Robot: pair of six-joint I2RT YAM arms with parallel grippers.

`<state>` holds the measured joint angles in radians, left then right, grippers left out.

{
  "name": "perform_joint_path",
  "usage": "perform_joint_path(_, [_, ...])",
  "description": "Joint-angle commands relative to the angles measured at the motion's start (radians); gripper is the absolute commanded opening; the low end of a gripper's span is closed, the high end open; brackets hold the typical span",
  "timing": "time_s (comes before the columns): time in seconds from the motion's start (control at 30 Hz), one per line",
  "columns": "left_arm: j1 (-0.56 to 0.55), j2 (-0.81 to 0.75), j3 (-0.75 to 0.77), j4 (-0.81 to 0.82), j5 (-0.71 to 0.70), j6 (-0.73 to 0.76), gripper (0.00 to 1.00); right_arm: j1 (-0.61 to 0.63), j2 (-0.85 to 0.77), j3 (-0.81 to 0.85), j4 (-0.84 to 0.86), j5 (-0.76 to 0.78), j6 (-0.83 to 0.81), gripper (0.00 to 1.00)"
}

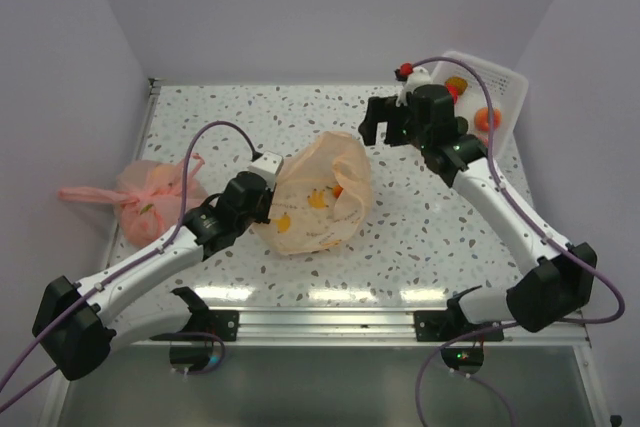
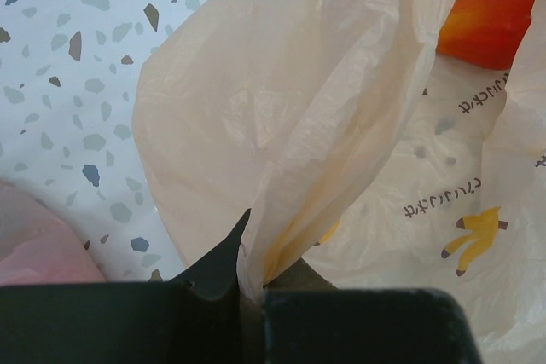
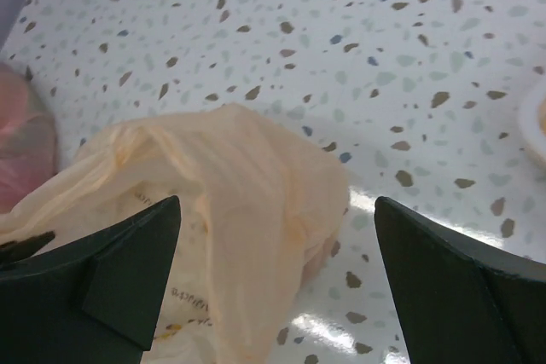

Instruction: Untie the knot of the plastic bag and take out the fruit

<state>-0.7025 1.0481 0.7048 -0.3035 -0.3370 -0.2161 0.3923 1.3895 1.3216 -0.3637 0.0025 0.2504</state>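
Observation:
The pale peach plastic bag (image 1: 318,197) lies mid-table, slack, with its mouth gaping. The knot is not in view. My left gripper (image 1: 262,193) sits at the bag's left side and is shut on a fold of its film (image 2: 281,236); the pinch shows in the left wrist view at the gripper (image 2: 252,289). Inside the bag I see an orange-red fruit (image 2: 490,21), which shows from above as a small orange patch (image 1: 338,190). My right gripper (image 1: 384,123) hovers open above the table, behind and to the right of the bag. Nothing is between its fingers (image 3: 128,270), and the bag (image 3: 247,185) lies below them.
A pink tied bag (image 1: 146,193) rests at the table's left edge and also appears at the left of both wrist views (image 2: 34,249) (image 3: 19,138). A white tray (image 1: 512,79) at the back right holds orange and red fruit (image 1: 487,119). Walls close in on the left, back and right.

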Motion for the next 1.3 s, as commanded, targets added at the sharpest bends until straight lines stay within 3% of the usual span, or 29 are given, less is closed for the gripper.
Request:
perform_joint_path(0.0, [0.005, 0.006, -0.002, 0.043, -0.010, 0.014, 0.00, 0.097, -0.066, -0.099, 0.097, -0.082, 0.035, 0.99])
perform_joint_path(0.33, [0.005, 0.018, -0.004, 0.046, -0.010, 0.006, 0.00, 0.192, 0.026, -0.294, 0.160, -0.055, 0.069, 0.99])
perform_joint_path(0.4, [0.006, 0.024, -0.002, 0.047, -0.005, 0.004, 0.00, 0.201, 0.054, -0.294, 0.155, -0.053, 0.050, 0.92])
perform_joint_path(0.5, [0.006, 0.041, -0.001, 0.041, 0.000, -0.006, 0.00, 0.229, 0.077, -0.243, 0.114, -0.065, 0.008, 0.39])
perform_joint_path(0.53, [0.011, 0.044, 0.001, 0.040, 0.000, -0.009, 0.00, 0.240, 0.075, -0.219, 0.095, -0.065, -0.005, 0.13])
perform_joint_path(0.6, [0.023, 0.056, 0.007, 0.033, 0.004, -0.020, 0.00, 0.293, 0.056, -0.148, 0.045, -0.041, -0.052, 0.00])
perform_joint_path(0.87, [0.159, 0.112, 0.024, 0.012, 0.105, -0.077, 0.00, 0.583, 0.008, 0.057, -0.075, 0.033, -0.210, 0.00])
perform_joint_path(1.07, [0.192, 0.113, 0.022, 0.010, 0.133, -0.081, 0.00, 0.585, -0.020, -0.111, 0.017, 0.125, -0.215, 0.00])
perform_joint_path(1.27, [0.192, 0.107, 0.019, 0.018, 0.147, -0.078, 0.00, 0.487, -0.020, -0.281, 0.138, 0.195, -0.083, 0.00])
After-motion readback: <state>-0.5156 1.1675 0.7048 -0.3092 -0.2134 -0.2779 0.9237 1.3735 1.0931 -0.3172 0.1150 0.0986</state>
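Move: The plastic bag's right rim stands about 7 cm to the left of the open right gripper, 7 cm back and 15 cm below. The last red-orange fruit lies in the bag some 7 cm left, 2 cm back and 23 cm below; the white basket is about 26 cm right and 14 cm ahead. From the left gripper, still pinching the bag's left rim, the right rim is about 20 cm right, 6 cm ahead and level; the pink bag is 26 cm left and 8 cm ahead. Swing the open right gripper back and left, plunge about 15 cm to the plastic bag's right rim and close on it. Lift the rim nearly as far, carrying it left and back, then lower it about 8 cm while easing right. Keep the left rim pinched, sinking that gripper some 4 cm, tipping it down slightly and shifting it left and a little forward. ##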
